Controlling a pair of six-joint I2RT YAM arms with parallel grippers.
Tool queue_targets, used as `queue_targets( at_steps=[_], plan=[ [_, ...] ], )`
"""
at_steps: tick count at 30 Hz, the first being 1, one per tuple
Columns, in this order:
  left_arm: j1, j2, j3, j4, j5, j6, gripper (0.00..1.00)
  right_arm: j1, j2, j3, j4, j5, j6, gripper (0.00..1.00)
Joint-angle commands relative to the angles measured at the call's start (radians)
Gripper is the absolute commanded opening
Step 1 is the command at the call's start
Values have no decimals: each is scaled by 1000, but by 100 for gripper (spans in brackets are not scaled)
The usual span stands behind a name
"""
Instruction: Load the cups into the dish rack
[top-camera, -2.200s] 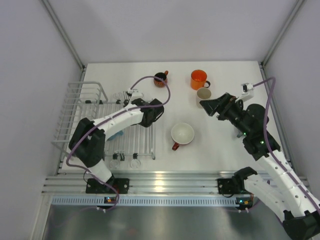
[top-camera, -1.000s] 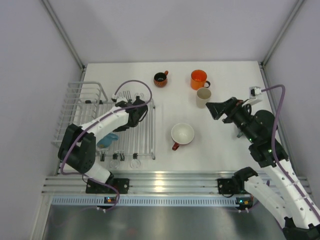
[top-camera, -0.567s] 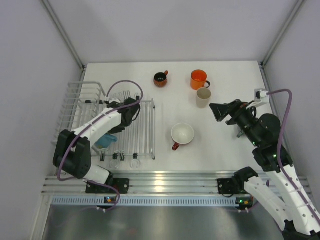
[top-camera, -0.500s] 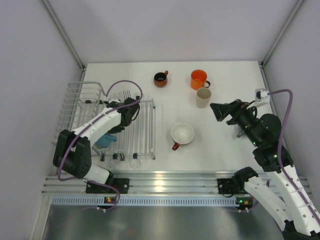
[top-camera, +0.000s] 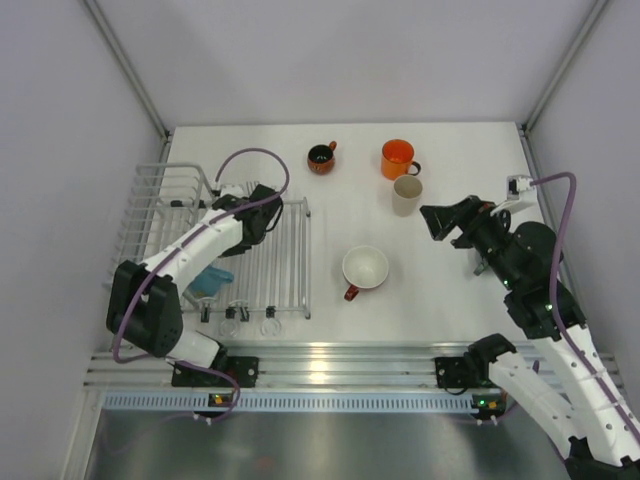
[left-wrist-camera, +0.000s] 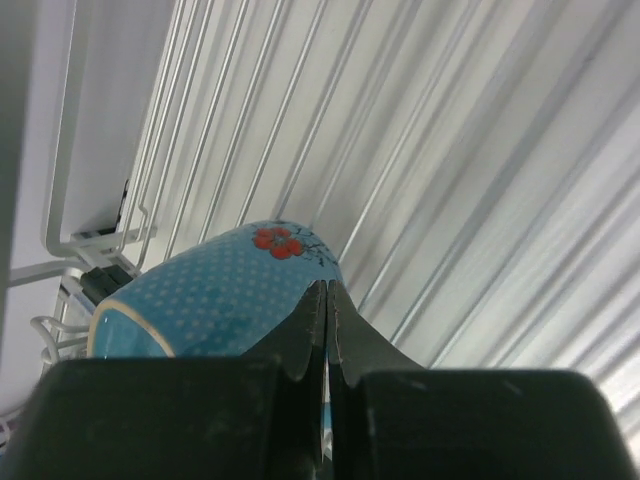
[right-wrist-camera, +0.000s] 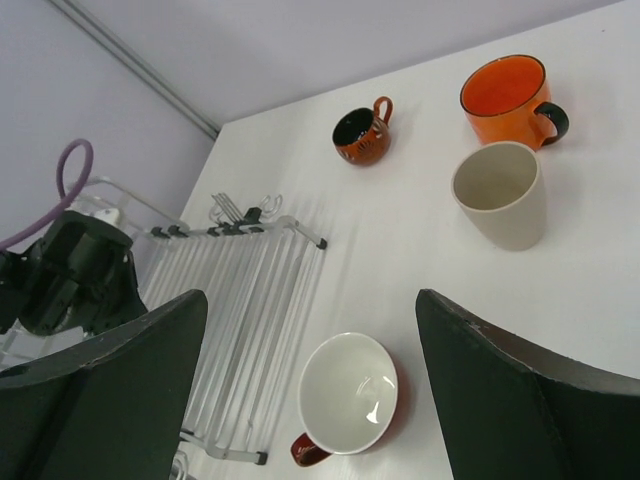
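The white wire dish rack (top-camera: 285, 250) (right-wrist-camera: 250, 290) (left-wrist-camera: 450, 200) stands at the table's left. A grey-blue dotted cup (top-camera: 212, 277) (left-wrist-camera: 220, 295) lies on its side on the slats. My left gripper (top-camera: 255, 228) (left-wrist-camera: 327, 290) hovers shut and empty just above that cup. On the bare table stand the orange cup (top-camera: 397, 158) (right-wrist-camera: 503, 98), the cream cup (top-camera: 406, 194) (right-wrist-camera: 499, 194), the small dark red cup (top-camera: 321, 158) (right-wrist-camera: 361, 135) and the wide red cup (top-camera: 364, 269) (right-wrist-camera: 350, 393). My right gripper (top-camera: 432, 218) (right-wrist-camera: 312, 300) hangs wide open, raised to the right of the cream cup, holding nothing.
The rack's taller basket section (top-camera: 160, 200) rises at its far left end. Prongs and clips (top-camera: 250, 318) line the rack's near edge. Grey walls enclose the table on three sides.
My left gripper has moved a little to the left over the rack's slats, staying shut. My right gripper has pulled away from the cream cup toward the right, still open.
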Motion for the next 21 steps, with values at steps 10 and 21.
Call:
queue_targets(
  at_steps=[10, 21],
  plan=[
    [-152, -38, -35, -5, 100, 30, 0, 10, 43, 30, 24, 6, 37, 86],
    [-203, -26, -38, 10, 258, 47, 0, 12, 12, 50, 3, 9, 14, 86]
  ],
)
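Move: The blue mug lies on its side in the dish rack, its middle about 4 cm back, 3 cm left and 4 cm below the shut left fingertips. The rack's right rail runs about 17 cm to the right of those tips, level with them front to back. The forks stand roughly 12 cm ahead and 7 cm right. From the right hand, the mug is some 48 cm left, 2 cm back and far below. Take the shut, empty left gripper off to the right, away from the blue mug and across the rack wires, about 8 cm in all. Lift it a centimetre or so up and forward first, then draw it back and down to lower than it began, turning it some 15 degrees clockwise and tipping it slightly further down. ##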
